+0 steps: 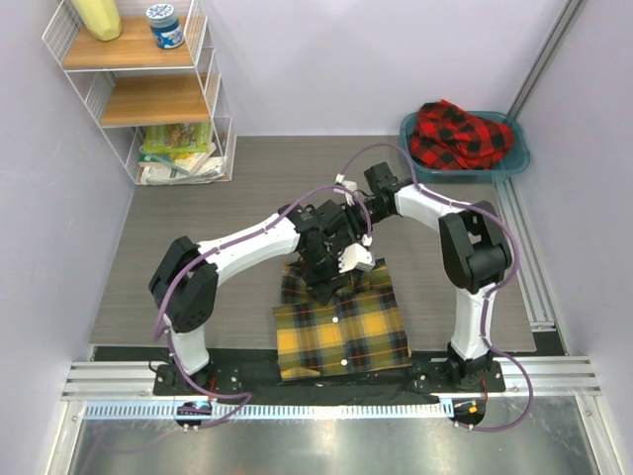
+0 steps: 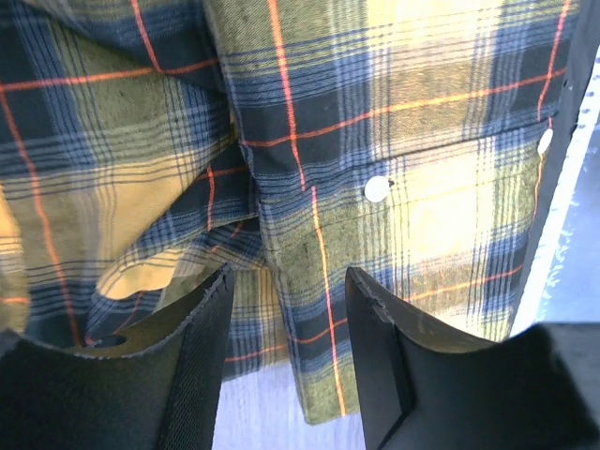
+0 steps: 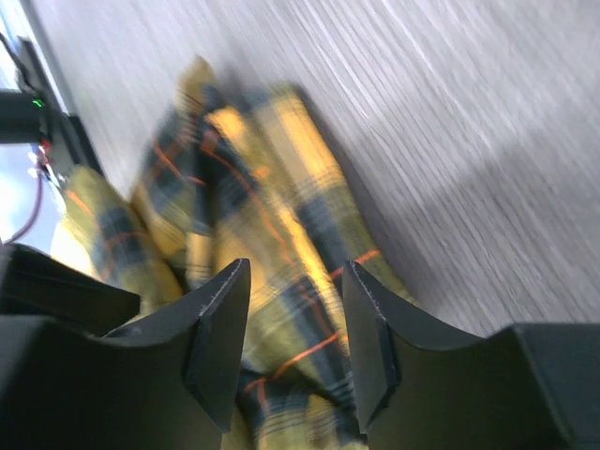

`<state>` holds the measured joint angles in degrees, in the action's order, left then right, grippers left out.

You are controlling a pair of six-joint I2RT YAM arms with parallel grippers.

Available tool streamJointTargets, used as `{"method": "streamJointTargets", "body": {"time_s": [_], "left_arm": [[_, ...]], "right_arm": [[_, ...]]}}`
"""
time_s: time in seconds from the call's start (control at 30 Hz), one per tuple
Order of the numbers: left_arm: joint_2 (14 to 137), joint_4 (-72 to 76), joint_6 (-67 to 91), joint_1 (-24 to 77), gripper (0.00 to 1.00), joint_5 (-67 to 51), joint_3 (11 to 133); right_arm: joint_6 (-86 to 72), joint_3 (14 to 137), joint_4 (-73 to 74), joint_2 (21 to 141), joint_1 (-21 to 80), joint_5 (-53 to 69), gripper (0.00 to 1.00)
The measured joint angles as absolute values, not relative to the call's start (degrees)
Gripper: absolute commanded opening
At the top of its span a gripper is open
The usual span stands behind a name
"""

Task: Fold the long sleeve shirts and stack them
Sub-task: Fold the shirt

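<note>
The yellow-and-black check long sleeve shirt (image 1: 341, 332) lies folded into a rough square on the table near the front edge, its far edge bunched. The red-and-black shirt (image 1: 460, 134) is crumpled in the teal basin (image 1: 516, 158) at the back right. My left gripper (image 1: 323, 285) hovers over the yellow shirt's far edge. In the left wrist view it (image 2: 289, 281) is open, with a folded edge of the shirt (image 2: 422, 141) lying below the gap. My right gripper (image 1: 356, 260) is close beside the left one. In the right wrist view it (image 3: 295, 281) stands open above the shirt's rumpled cloth (image 3: 272, 187).
A white wire shelf (image 1: 148, 89) with a yellow bottle, a jar and books stands at the back left. Metal rails run along the front edge (image 1: 316, 406) and the right side (image 1: 524, 247). Grey tabletop (image 3: 450, 112) surrounds the shirt.
</note>
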<state>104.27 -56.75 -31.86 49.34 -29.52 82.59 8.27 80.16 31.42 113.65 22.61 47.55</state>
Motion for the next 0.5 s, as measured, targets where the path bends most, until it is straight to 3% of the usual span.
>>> {"method": "streamJointTargets", "body": {"time_s": [0.2,0.3,0.4,0.43,0.5], "left_arm": [[106.85,-55.53,-28.36,48.71,0.54,-31.57,81.47],[108.60,-54.85,-27.03,48.66,0.48,-32.64,81.45],[110.04,-54.52,-26.11,48.66,0.35,-33.06,81.32],[110.39,-54.48,-25.85,48.66,0.22,-33.12,81.32],[110.76,-54.52,-25.58,48.66,0.12,-33.43,81.32]], "right_arm": [[10.61,80.16,33.39,118.45,22.76,47.07,0.50],[11.77,80.16,33.74,118.67,22.81,47.07,0.48],[12.69,80.16,33.98,118.69,22.85,47.05,0.47],[13.02,80.16,34.00,118.78,22.87,47.05,0.46],[13.41,80.16,34.11,118.89,22.87,47.05,0.44]]}}
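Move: The left hand hovers over the shirt's crosswise fold, which lies about 1 cm back and some 4 cm below its fingers. The upper button is roughly 5 cm back and 3 cm to the right, and the lower button about 15 cm back and 5 cm right. The right hand has the shirt's far edge about 1 cm back and 5 cm below it, and the crosswise fold some 17 cm back and 7 cm left. The left hand sinks about 4 cm, easing slightly back as its fingertips swing some 10 degrees back towards the base, and its half-open fingers come down either side of the crosswise fold and then close, pinching the cloth between the pads. The right hand also drops about 4 cm with a slight drift back, nearly all of it early, then stays low over the shirt's far edge, its fingers half open around the cloth. ##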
